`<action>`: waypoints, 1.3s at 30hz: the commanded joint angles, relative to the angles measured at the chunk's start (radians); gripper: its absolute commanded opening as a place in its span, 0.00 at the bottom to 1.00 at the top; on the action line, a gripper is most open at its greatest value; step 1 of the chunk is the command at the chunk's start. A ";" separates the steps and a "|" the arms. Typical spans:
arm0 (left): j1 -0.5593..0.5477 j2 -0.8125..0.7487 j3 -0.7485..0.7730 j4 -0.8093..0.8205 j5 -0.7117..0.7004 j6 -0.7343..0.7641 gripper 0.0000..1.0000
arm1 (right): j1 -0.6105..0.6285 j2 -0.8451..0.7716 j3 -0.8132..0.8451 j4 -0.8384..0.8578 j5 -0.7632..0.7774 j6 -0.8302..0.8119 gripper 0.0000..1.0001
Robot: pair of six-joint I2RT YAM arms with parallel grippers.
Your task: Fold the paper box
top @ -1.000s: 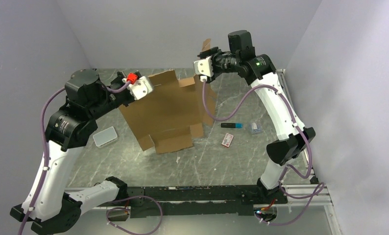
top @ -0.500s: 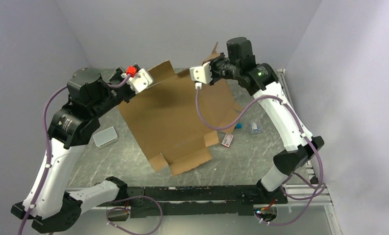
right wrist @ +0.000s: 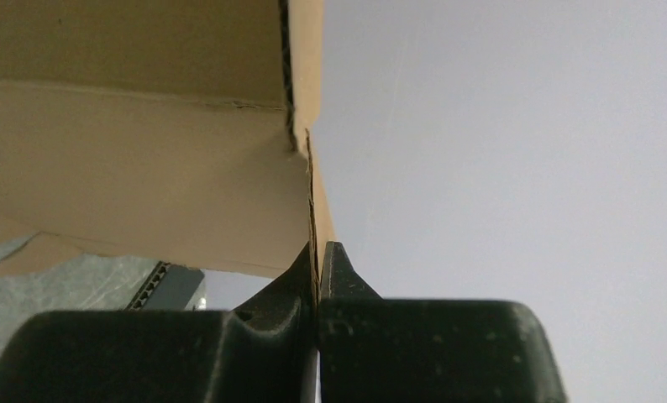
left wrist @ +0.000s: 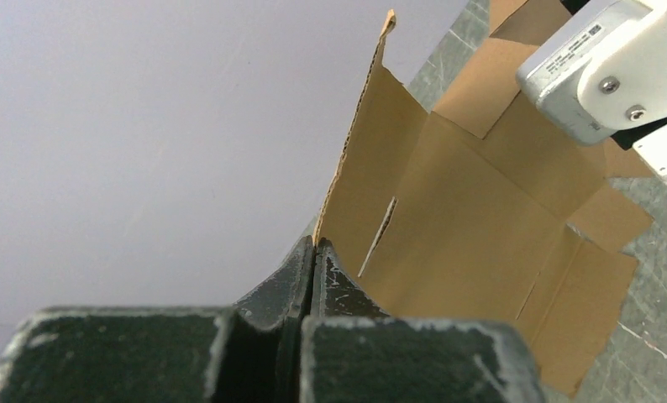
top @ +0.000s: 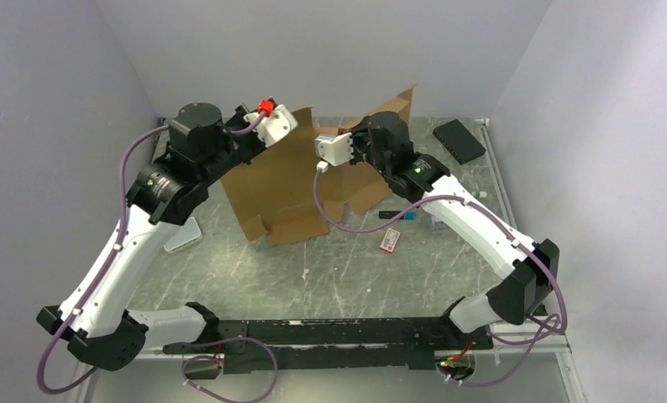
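Note:
The paper box (top: 284,180), an unfolded brown corrugated sheet with flaps, hangs tilted over the back of the table, held up between both arms. My left gripper (top: 303,114) is shut on its upper left edge; in the left wrist view the fingertips (left wrist: 315,245) pinch the cardboard's (left wrist: 464,227) corner. My right gripper (top: 387,117) is shut on the raised flap at the upper right. In the right wrist view the jaws (right wrist: 316,248) clamp the flap's (right wrist: 145,151) thin edge. The lower flaps rest on the table.
A flat black box (top: 459,140) lies at the back right. A grey box (top: 183,235) sits left of the cardboard. A black-and-blue marker (top: 397,215), a small red-and-white card (top: 389,241) and a clear item (top: 438,220) lie to the right.
My right gripper closed on the flap. Both arms swung the box, first spreading it wide, then tilting it more upright. The black box at the back right came into view.

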 commanded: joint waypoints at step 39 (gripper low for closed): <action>-0.277 -0.057 -0.331 0.476 -0.461 0.308 0.00 | -0.221 -0.302 -0.223 -0.140 -0.662 0.671 0.80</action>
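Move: The left gripper pinches the box's raised left panel by its top edge; the paper box's middle lies about 10 cm to its right, level fore-and-aft, some 20 cm down. From the right gripper, pinching the right part's edge, that middle is about 9 cm back, 8 cm left and 14 cm below. The marker lies 11 cm back and 9 cm right of the right hand, the matchbox 18 cm back and 7 cm right, both roughly 35 cm lower. Bring both grippers down and to the right with the cardboard pinched, the left ending about 5 cm lower after easing slightly back left and up, its left side rolling up a little. Partway down, open the right fingers wide to let go of the edge while drawing that hand back about 6 cm and down, rolling its left side up some 30 degrees and tipping it downward. ##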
